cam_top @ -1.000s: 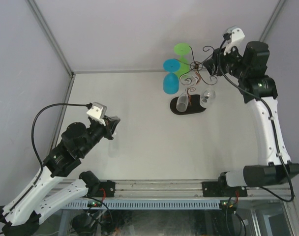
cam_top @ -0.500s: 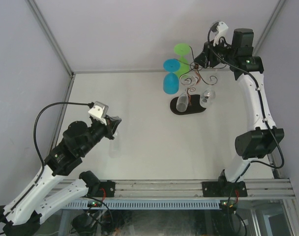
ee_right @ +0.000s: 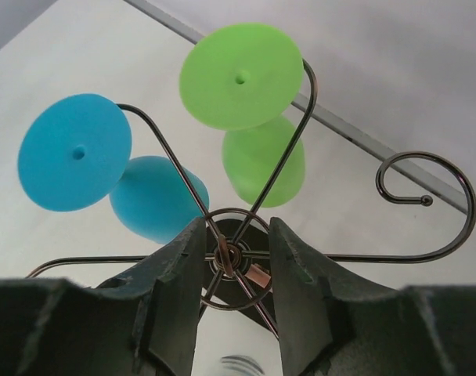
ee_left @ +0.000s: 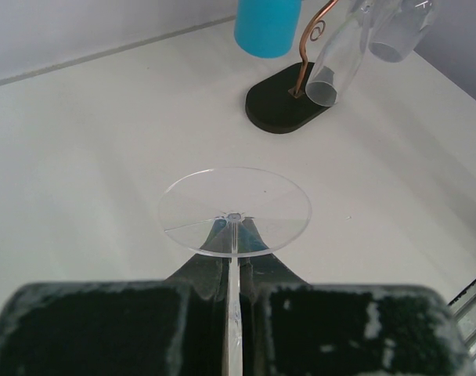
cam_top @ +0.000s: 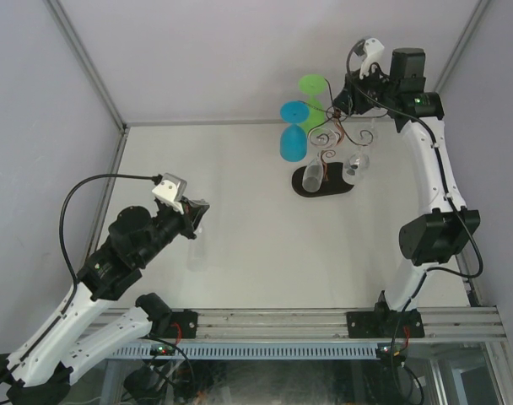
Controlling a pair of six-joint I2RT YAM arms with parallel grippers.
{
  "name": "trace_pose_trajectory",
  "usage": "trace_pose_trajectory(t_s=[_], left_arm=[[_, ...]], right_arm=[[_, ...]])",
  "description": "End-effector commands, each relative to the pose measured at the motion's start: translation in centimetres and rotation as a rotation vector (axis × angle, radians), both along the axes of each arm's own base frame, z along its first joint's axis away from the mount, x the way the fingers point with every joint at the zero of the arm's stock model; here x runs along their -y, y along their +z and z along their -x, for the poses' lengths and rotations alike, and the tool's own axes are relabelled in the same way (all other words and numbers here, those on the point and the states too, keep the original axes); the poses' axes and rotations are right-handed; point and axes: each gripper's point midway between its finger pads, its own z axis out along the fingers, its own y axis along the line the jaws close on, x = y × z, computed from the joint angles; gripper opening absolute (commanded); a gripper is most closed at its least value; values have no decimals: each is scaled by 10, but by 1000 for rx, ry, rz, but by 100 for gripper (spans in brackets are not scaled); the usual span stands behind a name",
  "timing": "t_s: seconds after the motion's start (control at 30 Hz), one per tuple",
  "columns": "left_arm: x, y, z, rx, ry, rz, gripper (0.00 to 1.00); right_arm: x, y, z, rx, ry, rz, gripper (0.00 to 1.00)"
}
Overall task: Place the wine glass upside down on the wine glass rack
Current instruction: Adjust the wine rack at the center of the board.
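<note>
My left gripper [cam_top: 193, 218] [ee_left: 234, 244] is shut on the stem of a clear wine glass [ee_left: 235, 211], whose round foot points up. The wine glass rack [cam_top: 334, 114] is a dark wire stand on a black oval base [cam_top: 324, 186] [ee_left: 289, 106] at the far right. My right gripper [cam_top: 342, 105] [ee_right: 236, 252] hovers over its top, jaws open on either side of the central wire ring [ee_right: 235, 257]. I cannot tell whether the fingers touch the ring.
A blue glass [cam_top: 293, 142] [ee_right: 75, 153] and a green glass [cam_top: 313, 89] [ee_right: 242, 76] hang upside down on the rack's far arms. Two clear glasses [cam_top: 313, 175] [cam_top: 355, 166] hang on near arms. One curled arm [ee_right: 438, 207] at the right carries nothing.
The right arm has swung left and settled over the rack's hub, and its jaws have narrowed a little. The left arm and its glass have stayed put.
</note>
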Motion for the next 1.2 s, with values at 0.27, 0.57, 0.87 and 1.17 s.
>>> trace_pose_trajectory(t_s=[0.27,0.57,0.87,1.17], left_arm=[[5,0,-4,3,-14,33,0],[5,0,-4,1,-16,37,0],[4,1,-5,1,-16,48,0],[5,1,-5,-3,-21,56,0]], right_arm=[[-8,-2,-6,19,10,63,24],[-8,-9,-8,-2,-19,81,5],[-11,-10,-10,15,-171,124,0],[-25,-1,-5,1,-323,85,0]])
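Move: The right gripper hangs half open almost over the hub at the wine rack's top, which lies about 3 cm below it and 1 cm ahead and to its left. From this gripper the green glass hangs some 8 cm ahead and 6 cm left, the blue glass 1 cm ahead and 10 cm left, and a clear glass 6 cm back and 4 cm left, all roughly 10 cm lower. From the left gripper the hub is about 26 cm ahead and 30 cm right, 2 cm higher. Lower the right gripper about 2.5 cm onto the hub of the wine rack, shut the fingers to pinch the metalwork at its centre, and keep that height. Then draw the rack nearly 2 cm to the left by this grip while turning the hand clockwise by some 10 degrees. ##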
